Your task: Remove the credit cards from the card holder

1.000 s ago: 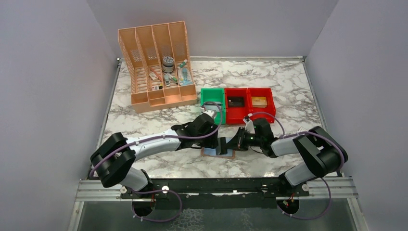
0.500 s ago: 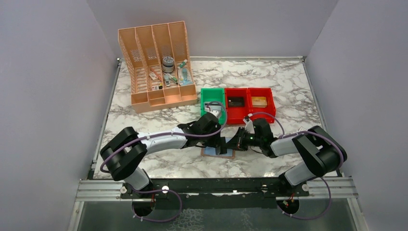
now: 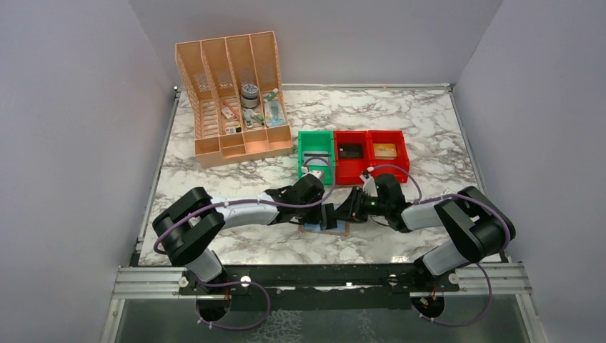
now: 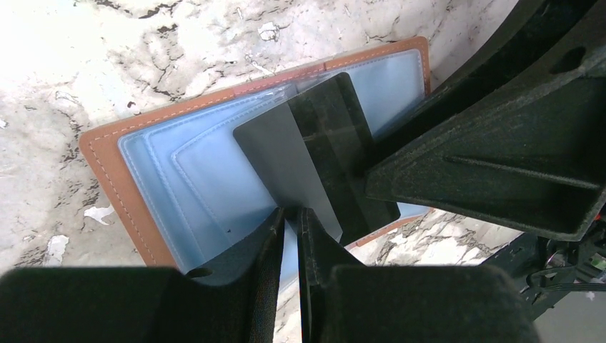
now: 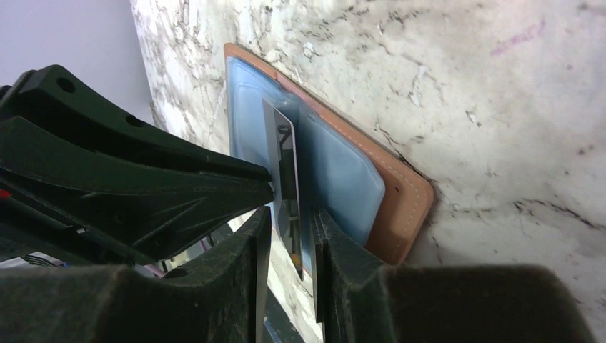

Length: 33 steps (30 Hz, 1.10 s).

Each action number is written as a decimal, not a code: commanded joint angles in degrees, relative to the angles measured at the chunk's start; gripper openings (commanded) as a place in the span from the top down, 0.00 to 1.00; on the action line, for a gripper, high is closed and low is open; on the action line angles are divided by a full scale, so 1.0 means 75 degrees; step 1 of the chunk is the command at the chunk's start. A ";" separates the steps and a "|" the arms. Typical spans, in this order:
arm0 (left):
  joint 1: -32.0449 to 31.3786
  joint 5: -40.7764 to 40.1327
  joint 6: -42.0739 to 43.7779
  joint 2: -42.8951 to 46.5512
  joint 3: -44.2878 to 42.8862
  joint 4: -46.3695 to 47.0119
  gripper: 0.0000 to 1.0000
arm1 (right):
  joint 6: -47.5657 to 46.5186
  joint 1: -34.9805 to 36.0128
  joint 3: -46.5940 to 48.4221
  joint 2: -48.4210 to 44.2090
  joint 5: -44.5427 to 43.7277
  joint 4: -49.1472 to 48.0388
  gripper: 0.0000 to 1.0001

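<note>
The card holder (image 3: 323,228) lies open on the marble, brown rim up (image 4: 107,179), light blue pockets showing (image 5: 336,171). One dark credit card (image 4: 314,143) stands on edge above it (image 5: 286,161), clear of the pockets. My left gripper (image 3: 330,214) comes in from the left, its jaws (image 4: 291,214) pinched on the card's near corner. My right gripper (image 3: 345,212) faces it from the right. Its fingers (image 5: 289,243) straddle the card's other end with a gap on each side. Any other cards are hidden.
A green bin (image 3: 316,153) and two red bins (image 3: 350,166) (image 3: 386,163) stand just behind the grippers, the red ones holding a dark item and a tan item. A peach file organizer (image 3: 232,100) with small items sits at the back left.
My left gripper has come down to the card and narrowed its jaws onto it. The right gripper's jaws have parted from the card. The holder has stayed put.
</note>
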<state>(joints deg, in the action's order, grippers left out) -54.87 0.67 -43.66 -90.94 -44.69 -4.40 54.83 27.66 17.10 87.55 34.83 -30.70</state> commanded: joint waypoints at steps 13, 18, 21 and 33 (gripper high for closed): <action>-0.0043 -0.0247 0.0136 0.0082 0.0171 -0.0270 0.84 | -0.0477 0.0281 0.0351 -0.0200 -0.0642 0.0420 0.71; -0.0045 -0.0239 0.0166 0.0080 0.0117 -0.0286 0.84 | -0.0622 0.0308 0.0527 -0.0013 -0.0433 0.0457 0.72; -0.0043 -0.0235 0.0161 0.0078 0.0100 -0.0304 0.83 | -0.0482 0.0308 0.0521 0.0241 -0.0032 0.0073 0.75; -0.0043 -0.0394 0.0308 0.0162 -0.0044 -0.0440 0.84 | 0.0211 0.0308 -0.0033 0.0494 0.0393 -0.0983 0.99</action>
<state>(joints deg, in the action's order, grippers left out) -54.89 0.49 -42.87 -90.61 -44.47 -4.40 54.43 29.65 19.31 91.53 37.19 -34.85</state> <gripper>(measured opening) 0.161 0.034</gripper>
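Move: Just to the right fingers' left, about 2 cm off and level with them, the middle of the dark credit card stands tipped up, its right edge already between the open pads. From that hand the opened card holder lies some 3 cm back, 4 cm left and 2 cm below; the green bin is about 20 cm ahead and 6 cm left, the red bin 20 cm ahead and 3 cm right. For the left hand the card is about 2 cm right and 1 cm ahead. Easing barely 1 cm forward and up first, the right hand dips slightly, draws back and works nearly 2 cm left onto the dark card, turning a few degrees counter-clockwise; its fingers then close almost fully and pinch the card's right-hand edge. The left hand stays put in a narrow opening, its tips still against the card's left side. ##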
